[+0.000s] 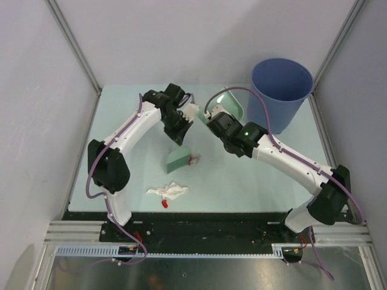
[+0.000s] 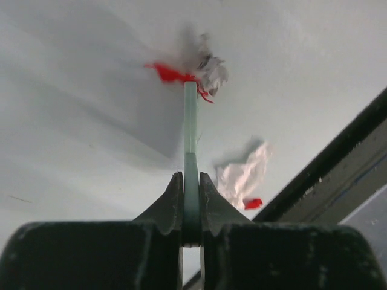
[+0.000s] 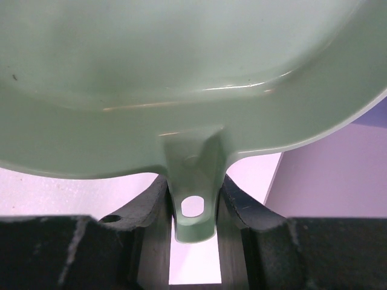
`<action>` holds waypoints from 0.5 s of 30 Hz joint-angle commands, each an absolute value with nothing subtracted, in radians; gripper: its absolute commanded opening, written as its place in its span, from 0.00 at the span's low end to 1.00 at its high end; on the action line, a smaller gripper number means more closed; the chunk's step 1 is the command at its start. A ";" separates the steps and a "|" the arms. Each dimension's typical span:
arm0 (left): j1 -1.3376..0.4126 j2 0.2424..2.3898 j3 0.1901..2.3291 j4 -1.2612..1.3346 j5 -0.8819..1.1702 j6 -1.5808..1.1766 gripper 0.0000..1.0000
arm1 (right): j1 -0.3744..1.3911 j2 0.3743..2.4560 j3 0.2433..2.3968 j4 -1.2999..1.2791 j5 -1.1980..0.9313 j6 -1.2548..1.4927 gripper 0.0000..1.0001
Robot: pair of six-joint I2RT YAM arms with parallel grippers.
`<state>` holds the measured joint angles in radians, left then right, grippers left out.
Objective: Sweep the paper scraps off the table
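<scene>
My left gripper (image 1: pixel 180 140) (image 2: pixel 191 181) is shut on the thin handle of the pale green brush (image 1: pixel 178 160) (image 2: pixel 190 121), whose head rests on the table (image 1: pixel 121 121). Just beyond the brush tip lie small red and grey paper scraps (image 1: pixel 194 160) (image 2: pixel 202 71). A white crumple (image 1: pixel 167 191) (image 2: pixel 245 174) with a red bit (image 1: pixel 164 205) (image 2: pixel 253 203) beside it lies nearer the front edge. Farther back, my right gripper (image 1: pixel 213 118) (image 3: pixel 193 196) is shut on the handle tab of the pale green dustpan (image 1: pixel 233 104) (image 3: pixel 181 72), which it holds up off the table next to the bin.
A tall blue bin (image 1: pixel 281 90) stands at the back right corner. A black and metal rail (image 1: pixel 199 220) (image 2: pixel 338 163) runs along the table's front edge. Grey walls close in the left, back and right sides.
</scene>
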<state>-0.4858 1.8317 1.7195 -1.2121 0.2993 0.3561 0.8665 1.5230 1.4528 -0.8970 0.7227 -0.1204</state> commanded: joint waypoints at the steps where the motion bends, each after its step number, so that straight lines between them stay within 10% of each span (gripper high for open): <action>1: -0.492 1.798 1.903 -1.186 0.279 0.333 0.00 | 0.859 1.457 1.444 -0.959 0.742 -0.066 0.00; 15: -0.545 1.287 1.547 -1.449 0.482 0.662 0.00 | 0.796 1.427 1.378 -0.934 0.635 -0.064 0.00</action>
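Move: The left hand holds the brush, its head already at the red and grey scraps, which lie together roughly 5 cm to the hand's right, about level with it in reach and some 15 cm below. Nearer the base, the white paper lies about 10 cm back and 4 cm left, with the small red scrap some 15 cm back and 6 cm left. From the right hand, which holds the dustpan, the red and grey scraps are about 10 cm left, 4 cm back and 22 cm down. The left hand finishes its stroke with the brush at the red and grey scraps, carrying on about 3 cm forward and slightly right while already rising, then keeps climbing to some 13 cm up and swings back about 10 cm towards the base, away from them, its fingertips tilting some 25 degrees forward and to the right. Both grips stay shut on their tools, and the right hand eases the dustpan about 3 cm right and back, away from the scraps. ##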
